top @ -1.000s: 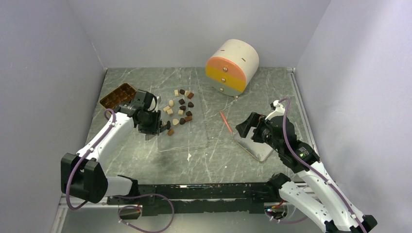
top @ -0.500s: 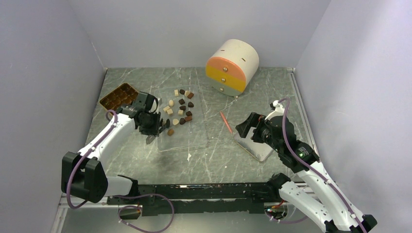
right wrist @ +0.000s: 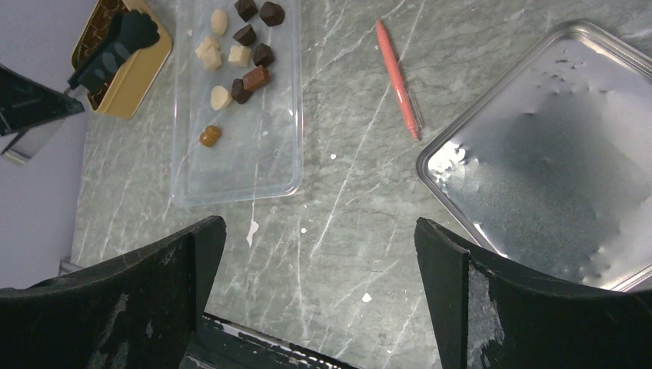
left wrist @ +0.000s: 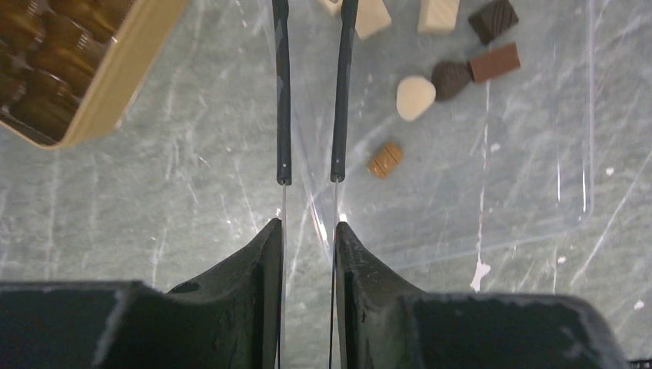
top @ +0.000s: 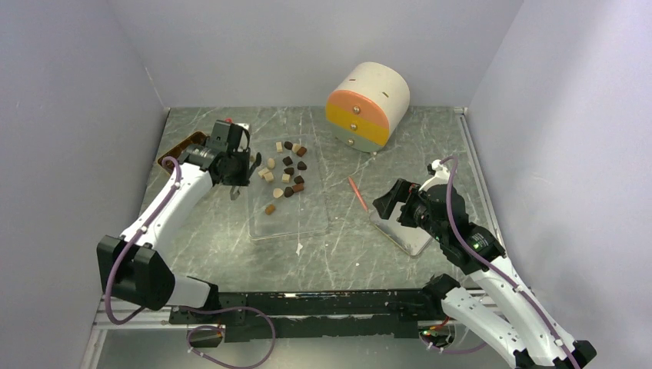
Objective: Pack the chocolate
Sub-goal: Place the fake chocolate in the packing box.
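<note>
The chocolate [top: 286,171] lies as several dark, brown and cream pieces on a clear sheet [top: 296,219]; it also shows at the top of both wrist views [left wrist: 415,96] [right wrist: 242,54]. One brown piece [top: 269,208] [left wrist: 384,159] sits apart, nearer me. My left gripper [top: 233,175] [left wrist: 307,224] is shut on a pair of tongs [left wrist: 282,115] with black arms. It hangs between the golden-brown tray [top: 178,148] [left wrist: 115,77] and the pieces. The tong tips run off the frame, so I cannot tell whether they hold a piece. My right gripper [top: 384,201] [right wrist: 319,223] is open and holds nothing.
A silver tin [top: 400,231] [right wrist: 538,154] lies under the right gripper. An orange-red stick [top: 357,194] [right wrist: 397,77] rests between the tin and the clear sheet. A round cream and orange drawer unit [top: 367,104] stands at the back. Grey walls close three sides.
The left arm has lifted and swung back, from beside the lone brown piece toward the golden-brown tray, with its jaws narrowing. The right arm has not moved.
</note>
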Tool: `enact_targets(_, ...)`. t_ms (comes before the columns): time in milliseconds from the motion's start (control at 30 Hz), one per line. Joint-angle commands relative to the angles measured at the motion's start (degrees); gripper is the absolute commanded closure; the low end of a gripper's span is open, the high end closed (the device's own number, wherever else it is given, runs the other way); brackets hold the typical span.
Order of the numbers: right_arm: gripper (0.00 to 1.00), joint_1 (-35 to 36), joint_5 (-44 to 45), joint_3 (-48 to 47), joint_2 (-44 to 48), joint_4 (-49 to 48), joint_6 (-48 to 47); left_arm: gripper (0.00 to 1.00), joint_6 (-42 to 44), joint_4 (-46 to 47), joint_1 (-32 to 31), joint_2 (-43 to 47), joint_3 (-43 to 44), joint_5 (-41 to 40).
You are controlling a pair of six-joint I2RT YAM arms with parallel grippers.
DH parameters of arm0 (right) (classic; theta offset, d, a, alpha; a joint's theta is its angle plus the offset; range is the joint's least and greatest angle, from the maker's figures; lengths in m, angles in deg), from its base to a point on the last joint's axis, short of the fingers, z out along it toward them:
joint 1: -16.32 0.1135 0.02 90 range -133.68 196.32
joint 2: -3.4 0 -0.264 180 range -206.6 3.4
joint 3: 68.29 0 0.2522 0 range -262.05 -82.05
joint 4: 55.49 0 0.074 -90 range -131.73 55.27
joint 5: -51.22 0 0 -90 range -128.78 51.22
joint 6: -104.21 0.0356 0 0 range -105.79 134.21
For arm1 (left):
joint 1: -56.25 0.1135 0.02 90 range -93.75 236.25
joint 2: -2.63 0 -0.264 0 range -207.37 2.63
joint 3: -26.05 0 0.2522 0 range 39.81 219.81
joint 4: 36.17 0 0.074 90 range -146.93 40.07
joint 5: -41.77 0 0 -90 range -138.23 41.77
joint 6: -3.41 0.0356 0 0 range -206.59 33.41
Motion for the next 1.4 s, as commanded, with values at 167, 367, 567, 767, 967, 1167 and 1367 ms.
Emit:
enact_targets(167, 0.01, 0.2, 0.0, -0.1, 0.1, -1.3, -0.7, 0.75, -0.7, 5.0, 4.8, -6.1, 11.4, -4.4)
enact_targets(367, 0.01, 0.2, 0.5, -0.1, 0.6, -0.6, -1.0, 0.74, -1.0, 7.4, 13.9, -9.0, 14.5, -2.7)
enact_targets(567, 0.01, 0.2, -0.5, 0.1, -0.5, -1.7, -1.4, 0.73, -2.7, 10.7, 20.9, -12.4, 17.2, -1.1)
enact_targets(767, 0.01, 0.2, -0.4, 0.3, 0.0, -1.2, -1.2, 0.73, -3.1, 10.3, 26.8, -15.0, 20.3, 0.4)
enact_targets(967, 0.01, 0.2, 0.0, 0.9, 0.1, -1.7, -1.9, 0.73, -3.0, 11.2, 29.4, -15.3, 17.8, 0.9)
enact_targets(1167, 0.01, 0.2, 1.0, -0.9, -1.4, -1.0, -4.2, 0.72, -3.2, 12.5, 30.0, -16.1, 15.5, 2.1)
enact_targets(1367, 0.01, 0.2, 1.6, -1.3, -1.0, -0.7, -4.4, 0.70, -3.2, 12.5, 30.2, -16.7, 14.5, 1.3)
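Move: My left hand already has the tongs, with a cream chocolate pinched in their tips. The packing box for it has its middle about 13 cm ahead, 20 cm to my left and roughly 15 cm below. On the clear tray, the nearest loose cream chocolates lie some 10 cm ahead and 5 cm right, the light-brown one 4 cm back and 6 cm right. From my idle right hand the box is roughly 22 cm ahead, 63 cm left and 20 cm lower. Keeping my left grip on the tongs, I carry the cream chocolate off the tray and over the packing box: forward first with a slight rise, then swinging mostly left, about 18 cm left and 11 cm forward in all. I turn the wrist some 30 degrees counter-clockwise and tip the fingers up a little on the way, then stop over the box and start sinking, about 2 cm. ##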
